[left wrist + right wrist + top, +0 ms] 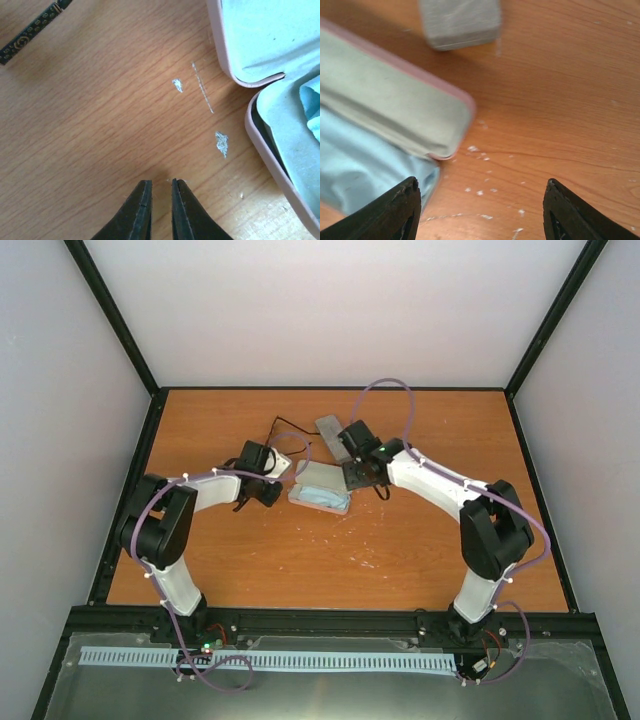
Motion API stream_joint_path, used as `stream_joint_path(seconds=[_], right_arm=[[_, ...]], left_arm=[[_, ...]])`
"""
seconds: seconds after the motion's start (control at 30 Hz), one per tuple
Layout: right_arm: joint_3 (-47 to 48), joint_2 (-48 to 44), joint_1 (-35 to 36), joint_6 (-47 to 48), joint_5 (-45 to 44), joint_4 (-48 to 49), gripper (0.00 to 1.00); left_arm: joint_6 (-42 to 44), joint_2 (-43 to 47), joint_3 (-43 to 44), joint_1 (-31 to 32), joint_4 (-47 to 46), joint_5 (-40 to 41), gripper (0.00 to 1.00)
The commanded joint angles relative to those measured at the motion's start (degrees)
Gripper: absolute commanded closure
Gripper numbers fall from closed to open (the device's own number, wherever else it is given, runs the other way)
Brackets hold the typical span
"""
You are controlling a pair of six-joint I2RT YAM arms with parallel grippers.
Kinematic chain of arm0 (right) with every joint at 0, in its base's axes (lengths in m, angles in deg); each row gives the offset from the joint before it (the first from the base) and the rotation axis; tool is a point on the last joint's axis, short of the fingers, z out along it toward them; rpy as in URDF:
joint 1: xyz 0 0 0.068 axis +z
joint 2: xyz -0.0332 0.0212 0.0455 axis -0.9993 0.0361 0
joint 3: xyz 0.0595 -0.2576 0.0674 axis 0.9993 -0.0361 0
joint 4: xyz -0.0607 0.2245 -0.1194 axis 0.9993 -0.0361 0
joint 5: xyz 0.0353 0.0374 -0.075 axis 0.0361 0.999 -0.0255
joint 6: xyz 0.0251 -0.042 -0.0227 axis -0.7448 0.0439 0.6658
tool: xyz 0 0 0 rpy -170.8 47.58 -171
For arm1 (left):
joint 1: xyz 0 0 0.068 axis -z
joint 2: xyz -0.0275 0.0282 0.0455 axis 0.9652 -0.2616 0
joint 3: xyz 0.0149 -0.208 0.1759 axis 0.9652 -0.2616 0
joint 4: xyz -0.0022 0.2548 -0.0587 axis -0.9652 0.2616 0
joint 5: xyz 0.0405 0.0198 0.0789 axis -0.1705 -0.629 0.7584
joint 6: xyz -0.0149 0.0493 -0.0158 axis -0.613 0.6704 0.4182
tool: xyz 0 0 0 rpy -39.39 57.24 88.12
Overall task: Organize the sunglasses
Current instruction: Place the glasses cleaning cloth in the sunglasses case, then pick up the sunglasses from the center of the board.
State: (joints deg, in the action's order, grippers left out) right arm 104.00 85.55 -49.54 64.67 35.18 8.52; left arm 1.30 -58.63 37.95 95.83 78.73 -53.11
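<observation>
The sunglasses [288, 426] lie as a thin dark outline behind the left arm. One slim patterned arm of them [30, 35] crosses the top left of the left wrist view. My left gripper [161, 182] hovers low over bare wood, its fingers [139, 205] nearly together with only a slim gap and nothing between them. An open pink case [247, 82] lies to its right. My right gripper [481, 192] stands partly open above the table beside that same pink case [395, 100], and it holds nothing.
A light-blue cloth [355, 175] lies in the pink case [320, 490]. A grey case [460, 22] sits farther back, also seen at the table's middle rear as a grey oblong [330, 428]. White flecks mark the wood [220, 142]. Black frame posts border the table.
</observation>
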Motion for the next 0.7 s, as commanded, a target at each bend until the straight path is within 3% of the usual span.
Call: stream_joint_path(seconds=[0.0,0.07,0.23,0.37,0.5,0.67], right_arm=[[0.61,0.12,-3.94,-2.63,0.90,1.33,0.34],[3.14,1.34,-4.42,-1.52,2.22,1.61,0.34],[12.37,7.09,-4.55,-0.53,7.34,0.75,0.37],[18.10,11.22,-4.55,-0.80,10.68,1.13,0.39],[21.08,13.18,-4.64,-0.21,12.37,1.68,0.39],[20.57,12.64,-5.63,0.26,14.36,3.17,0.39]], left_arm=[[-0.86,-0.02,2.61,-0.70,1.40,1.20,0.85],[-1.35,0.97,3.49,-2.13,2.46,0.59,0.81],[-1.31,3.21,9.94,-9.58,6.91,-1.31,0.57],[0.29,-0.58,20.88,-15.95,13.66,-4.45,0.57],[1.77,-8.33,33.29,-17.47,22.98,-6.52,0.56],[1.79,-17.80,48.64,-17.48,36.47,-13.73,0.44]])
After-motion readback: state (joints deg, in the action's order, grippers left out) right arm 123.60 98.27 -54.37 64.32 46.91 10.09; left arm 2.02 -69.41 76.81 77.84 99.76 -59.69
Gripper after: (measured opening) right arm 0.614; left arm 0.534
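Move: The sunglasses lie roughly 21 cm ahead of my left hand and 6 cm to its right, at about fingertip height. The open pink case with the cloth in it sits 16 cm to that hand's right and 4 cm farther out. From my right hand, up about 11 cm, the sunglasses are some 21 cm ahead and 19 cm left. The grey case is as far ahead of it but only 6 cm left, and the pink case is 12 cm left and 5 cm ahead. I lift my left hand away from the pink case, swinging it about 14 cm forward, 12 cm up and 10 cm left to the sunglasses' left side, opening its fingers to about half and turning some 15 degrees counter-clockwise. My right hand, empty and open, first slips 2 cm right, then goes forward and left towards the grey case and the sunglasses, about 8 cm forward in all, rising slightly and rolling its left side up. ##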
